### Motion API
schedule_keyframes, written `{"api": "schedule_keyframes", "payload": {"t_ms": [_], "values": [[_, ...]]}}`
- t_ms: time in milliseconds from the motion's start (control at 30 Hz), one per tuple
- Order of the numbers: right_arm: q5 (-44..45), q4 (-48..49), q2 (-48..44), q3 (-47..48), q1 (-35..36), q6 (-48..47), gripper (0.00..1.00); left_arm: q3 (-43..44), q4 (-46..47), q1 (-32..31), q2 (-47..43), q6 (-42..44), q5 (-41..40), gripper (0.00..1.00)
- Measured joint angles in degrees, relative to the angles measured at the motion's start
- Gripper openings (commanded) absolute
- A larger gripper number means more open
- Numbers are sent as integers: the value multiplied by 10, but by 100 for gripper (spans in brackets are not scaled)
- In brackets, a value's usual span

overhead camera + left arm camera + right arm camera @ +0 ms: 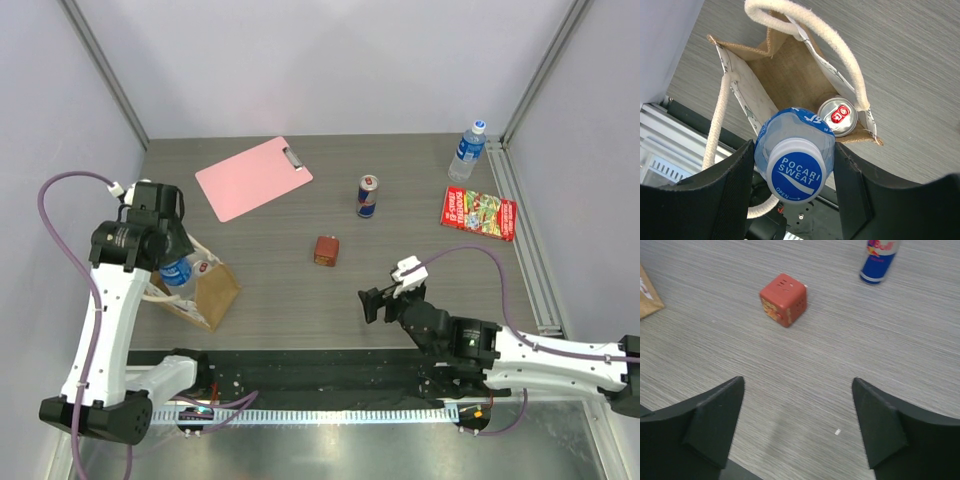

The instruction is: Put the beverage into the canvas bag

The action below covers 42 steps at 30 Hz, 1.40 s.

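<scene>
The beverage in hand is a clear Pocari Sweat bottle [794,172] with a blue and white cap. My left gripper [794,147] is shut on its shoulder and holds it upright over the open mouth of the canvas bag [760,70]. The bag is tan with cream rope handles and stands at the table's near left [215,292]. A silver can [839,116] stands inside it, in the far corner. From above, the bottle [177,272] hangs at the bag's left edge under the left gripper [170,262]. My right gripper [372,303] stands open over bare table [797,381].
A Red Bull can [367,196] stands mid-table, and a small reddish-brown box [325,250] lies in front of it. A pink clipboard [253,177] lies at the back left. A water bottle [467,150] and a red packet [478,212] are at the back right.
</scene>
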Motion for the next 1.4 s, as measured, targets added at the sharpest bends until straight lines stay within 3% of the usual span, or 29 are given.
{"api": "schedule_keyframes", "payload": {"t_ms": [200, 433, 600, 800, 1200, 1233, 1300, 1367, 1400], "values": [[-79, 113, 139, 18, -1, 26, 51, -12, 2, 15, -1, -6, 9, 0], [-230, 237, 453, 172, -2, 78, 17, 24, -10, 38, 35, -5, 31, 0], [-306, 324, 612, 258, -2, 130, 14, 4, 1, 38, 32, -9, 40, 0], [-357, 375, 768, 349, -2, 178, 9, -86, 31, 38, 15, -29, 55, 0], [-359, 412, 847, 407, -2, 203, 9, -188, 85, 38, -30, -73, 62, 0], [-359, 413, 848, 409, -2, 203, 9, -195, 88, 38, -35, -76, 62, 3], [-359, 413, 852, 413, -2, 203, 9, -204, 92, 38, -39, -81, 63, 18], [-359, 414, 856, 416, -2, 203, 9, -207, 96, 38, -39, -87, 63, 43], [-359, 415, 857, 417, -2, 203, 9, -207, 96, 38, -40, -88, 63, 48]]}}
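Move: The left gripper holds the bottle by its upper part over the canvas bag; the bag's middle lies roughly 3 cm ahead, 1 cm left and 16 cm below it. The drink can in the bag stands about 4 cm ahead of that gripper and 3 cm to its right. From the open, empty right gripper the bag is some 45 cm left, 6 cm ahead and 6 cm lower; the red box lies about 18 cm ahead and 11 cm left. Sweep the right gripper left about 34 cm towards the bag's right side, sinking some 13 cm to near the table while it tips down, turns counter-clockwise and shuts empty. Keep the left gripper's hold on the bottle, nearly in place at first, then lower it about 9 cm into the bag beside the drink can. ##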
